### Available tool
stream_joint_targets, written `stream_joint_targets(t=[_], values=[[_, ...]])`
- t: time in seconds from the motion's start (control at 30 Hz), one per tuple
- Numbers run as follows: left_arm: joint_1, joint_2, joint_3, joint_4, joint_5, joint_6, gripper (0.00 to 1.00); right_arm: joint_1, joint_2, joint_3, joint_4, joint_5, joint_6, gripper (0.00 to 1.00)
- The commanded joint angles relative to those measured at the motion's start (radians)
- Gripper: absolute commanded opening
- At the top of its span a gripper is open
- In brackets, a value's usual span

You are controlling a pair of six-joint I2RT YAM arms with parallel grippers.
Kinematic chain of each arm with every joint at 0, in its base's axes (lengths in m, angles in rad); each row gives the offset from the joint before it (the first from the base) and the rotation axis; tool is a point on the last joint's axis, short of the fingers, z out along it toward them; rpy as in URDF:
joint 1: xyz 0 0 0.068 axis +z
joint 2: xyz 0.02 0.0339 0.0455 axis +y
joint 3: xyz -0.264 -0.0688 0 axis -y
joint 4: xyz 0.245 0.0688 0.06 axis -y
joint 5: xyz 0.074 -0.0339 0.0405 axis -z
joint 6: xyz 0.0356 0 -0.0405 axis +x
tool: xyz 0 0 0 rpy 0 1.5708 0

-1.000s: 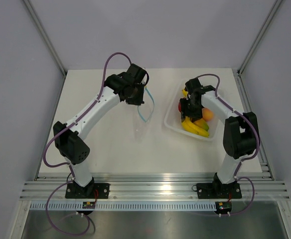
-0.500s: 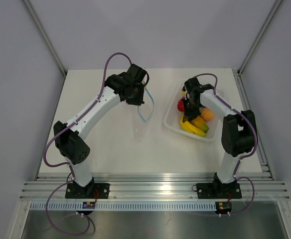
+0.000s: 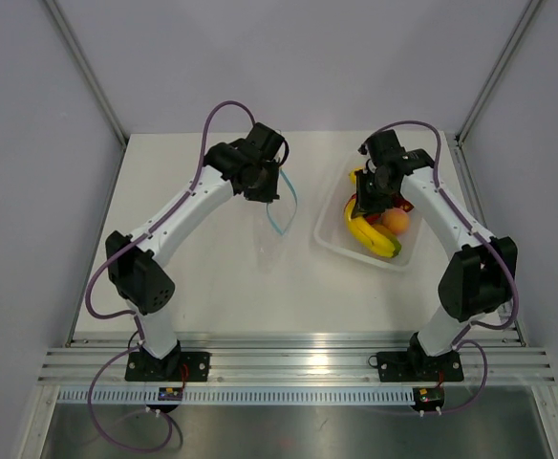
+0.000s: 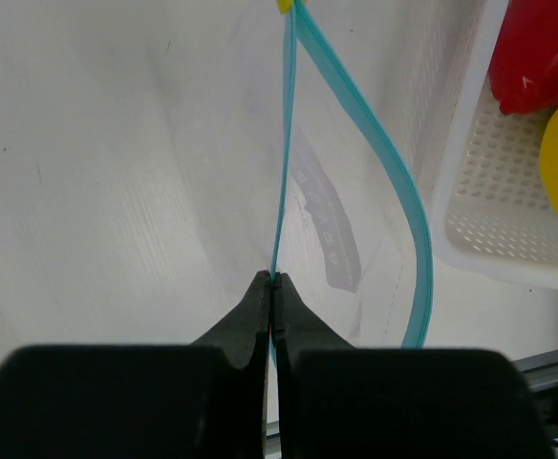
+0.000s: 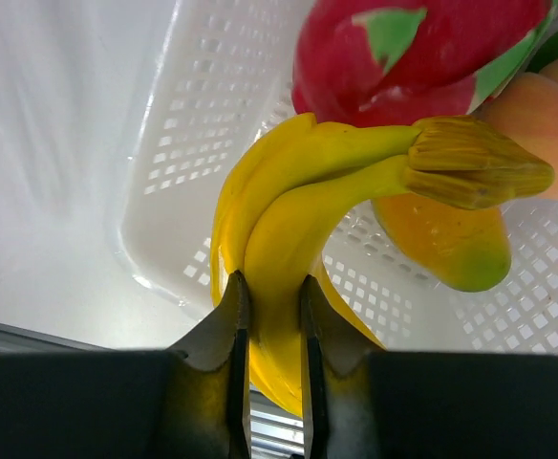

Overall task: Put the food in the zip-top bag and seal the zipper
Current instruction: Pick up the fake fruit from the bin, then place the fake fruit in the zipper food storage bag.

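My left gripper (image 3: 266,187) is shut on the zip-top bag (image 3: 271,222), pinching its light-blue zipper (image 4: 284,143) at the mouth edge. The clear bag hangs over the table with the other side of its mouth (image 4: 411,210) bowed away. My right gripper (image 5: 271,287) is shut on the yellow banana bunch (image 5: 298,206), one finger on each side of a banana. The bunch (image 3: 371,236) hangs over the white tray (image 3: 331,240). An orange-pink peach (image 3: 395,221) lies in the tray beside it.
The perforated tray (image 5: 193,124) also holds a red fruit (image 5: 403,57) and an orange-green fruit (image 5: 446,244). In the left wrist view the tray's corner (image 4: 489,229) stands close to the right of the bag. Grey walls enclose the table.
My right gripper has closed on the banana bunch and risen with it, moving toward the back of the tray. The left gripper and bag have stayed in place.
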Motion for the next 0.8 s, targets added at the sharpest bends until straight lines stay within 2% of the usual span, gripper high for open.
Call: stream_joint_targets(t=[0.0,0.2,0.43,0.47,0.77], values=[[-0.017,0.020,0.053,0.023,0.005,-0.022,0.00,0.004,-0.084,0.074,-0.003,-0.034,0.067,0.00],[-0.029,0.033,0.053,0.055,0.062,-0.078,0.00,0.004,-0.170,0.094,0.087,-0.021,0.251,0.00],[-0.042,0.054,0.058,0.105,0.133,-0.155,0.00,0.004,-0.285,-0.001,0.273,0.059,0.469,0.00],[-0.043,0.060,0.059,0.113,0.166,-0.164,0.00,0.004,-0.313,-0.021,0.320,0.065,0.486,0.00],[-0.051,0.085,0.093,0.112,0.182,-0.164,0.00,0.008,-0.408,-0.087,0.544,0.070,0.656,0.00]])
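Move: The open bag mouth is about 20 cm to the left of the right gripper, level with it fore and aft and some 5 cm higher. The bin's left wall is 8 cm left, 7 cm lower. Some 10 cm below the gripper, the dragon fruit lies 3 cm right and 1 cm ahead, the mango 8 cm right and 6 cm back. The held bananas are roughly 22 cm right of the left gripper, 4 cm back and 8 cm lower. Keep the pinch on the bananas and raise the right gripper about 16 cm, high over the bin, swinging its fingers forward and out to the left while turning clockwise. Meanwhile bring the left gripper some 6 cm right, still shut on the bag's zipper edge, carrying the open mouth towards the bin's left wall and the bananas, fingers rolling slightly. ##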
